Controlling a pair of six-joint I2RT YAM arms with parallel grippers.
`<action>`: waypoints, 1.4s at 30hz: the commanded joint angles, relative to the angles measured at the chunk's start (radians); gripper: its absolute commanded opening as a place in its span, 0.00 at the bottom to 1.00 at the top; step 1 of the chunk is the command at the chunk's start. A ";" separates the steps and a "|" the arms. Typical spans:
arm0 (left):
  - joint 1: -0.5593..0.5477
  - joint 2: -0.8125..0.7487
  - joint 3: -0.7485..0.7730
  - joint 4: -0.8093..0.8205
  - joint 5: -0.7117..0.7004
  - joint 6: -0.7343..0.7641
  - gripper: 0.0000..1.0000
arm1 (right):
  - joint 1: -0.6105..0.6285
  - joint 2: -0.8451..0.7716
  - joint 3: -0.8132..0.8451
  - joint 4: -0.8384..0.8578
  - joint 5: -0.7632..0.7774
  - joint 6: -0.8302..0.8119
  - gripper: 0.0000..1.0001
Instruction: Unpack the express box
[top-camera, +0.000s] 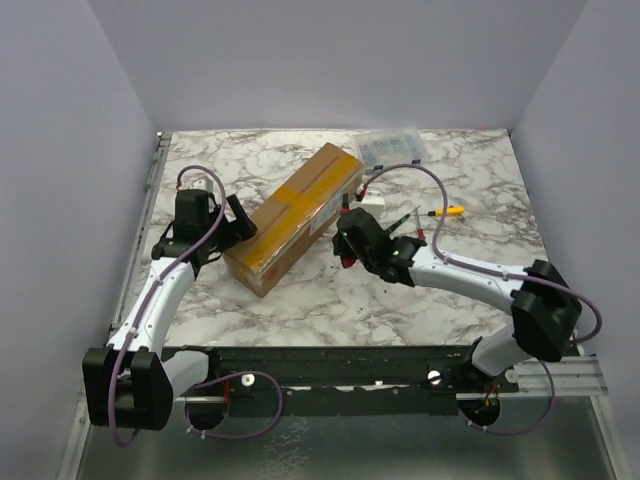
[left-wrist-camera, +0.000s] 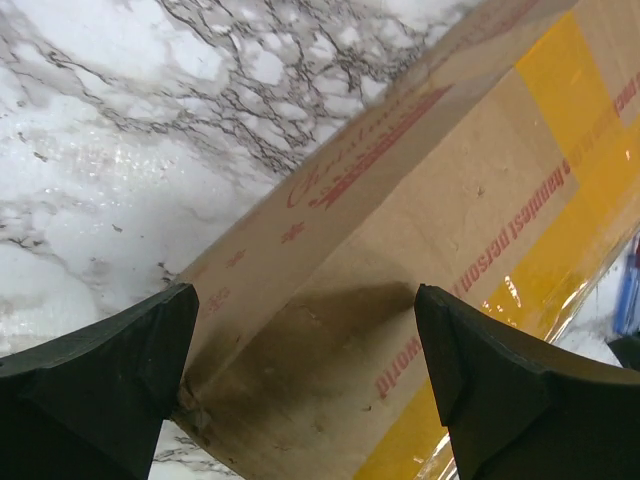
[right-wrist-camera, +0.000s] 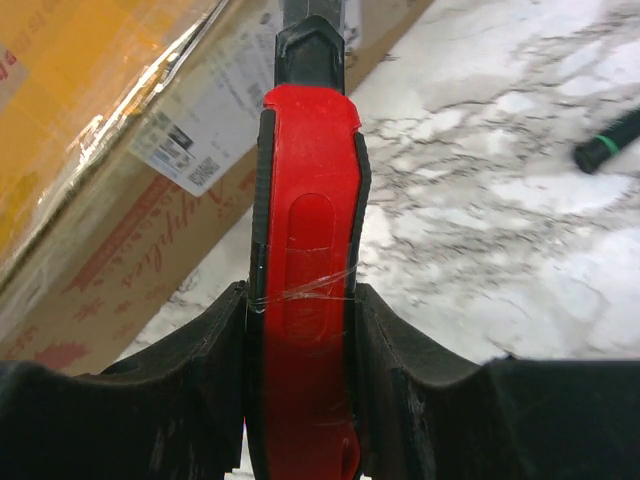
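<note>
The express box (top-camera: 295, 215) is a long brown carton with yellow tape, lying diagonally mid-table. My left gripper (top-camera: 238, 226) is open at its near left side; in the left wrist view the box's corner (left-wrist-camera: 330, 370) lies between my spread fingers (left-wrist-camera: 120, 370). My right gripper (top-camera: 347, 243) is shut on a red and black utility knife (right-wrist-camera: 305, 330), held just right of the box's long side. The box's white label (right-wrist-camera: 215, 125) and red printing show in the right wrist view.
A clear plastic organiser case (top-camera: 392, 147) stands at the back. A yellow-handled screwdriver (top-camera: 445, 211) and a green-tipped black tool (top-camera: 402, 222) lie right of the box, the latter also in the right wrist view (right-wrist-camera: 607, 142). Walls enclose the table.
</note>
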 joint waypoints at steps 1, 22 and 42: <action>0.002 -0.036 -0.045 0.024 0.135 0.005 0.97 | -0.013 0.161 0.104 0.093 -0.116 -0.024 0.00; -0.021 -0.203 -0.151 0.076 0.367 -0.118 0.90 | -0.016 0.215 0.178 0.046 -0.179 -0.326 0.00; -0.059 -0.146 -0.009 0.037 0.421 0.039 0.46 | 0.372 -0.133 0.059 -0.389 -0.260 -0.238 0.00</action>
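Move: The left hand, open and beside the box's near-left end, has the middle of the box about 10 cm to its right, 2 cm ahead and 5 cm lower; the box lies aslant, its far end to the right. From the right hand, which holds the red cutter, the box's middle is some 10 cm left, 4 cm ahead and 4 cm down. The green screwdriver lies about 11 cm right and 8 cm ahead of that hand, the plastic case roughly 10 cm right and 23 cm ahead. Working the box from both sides, the right hand keeps its grip on the cutter and sweeps about 9 cm left against the right long side, going slightly forward and down, while the left hand draws back and right at the near-left end, tilting its left side down. Then the right hand pulls away some 20 cm back, turning about 40 degrees counter-clockwise in all, as the left lifts about 11 cm, fingers closing to roughly half open, and starts to sink again over the box top. ##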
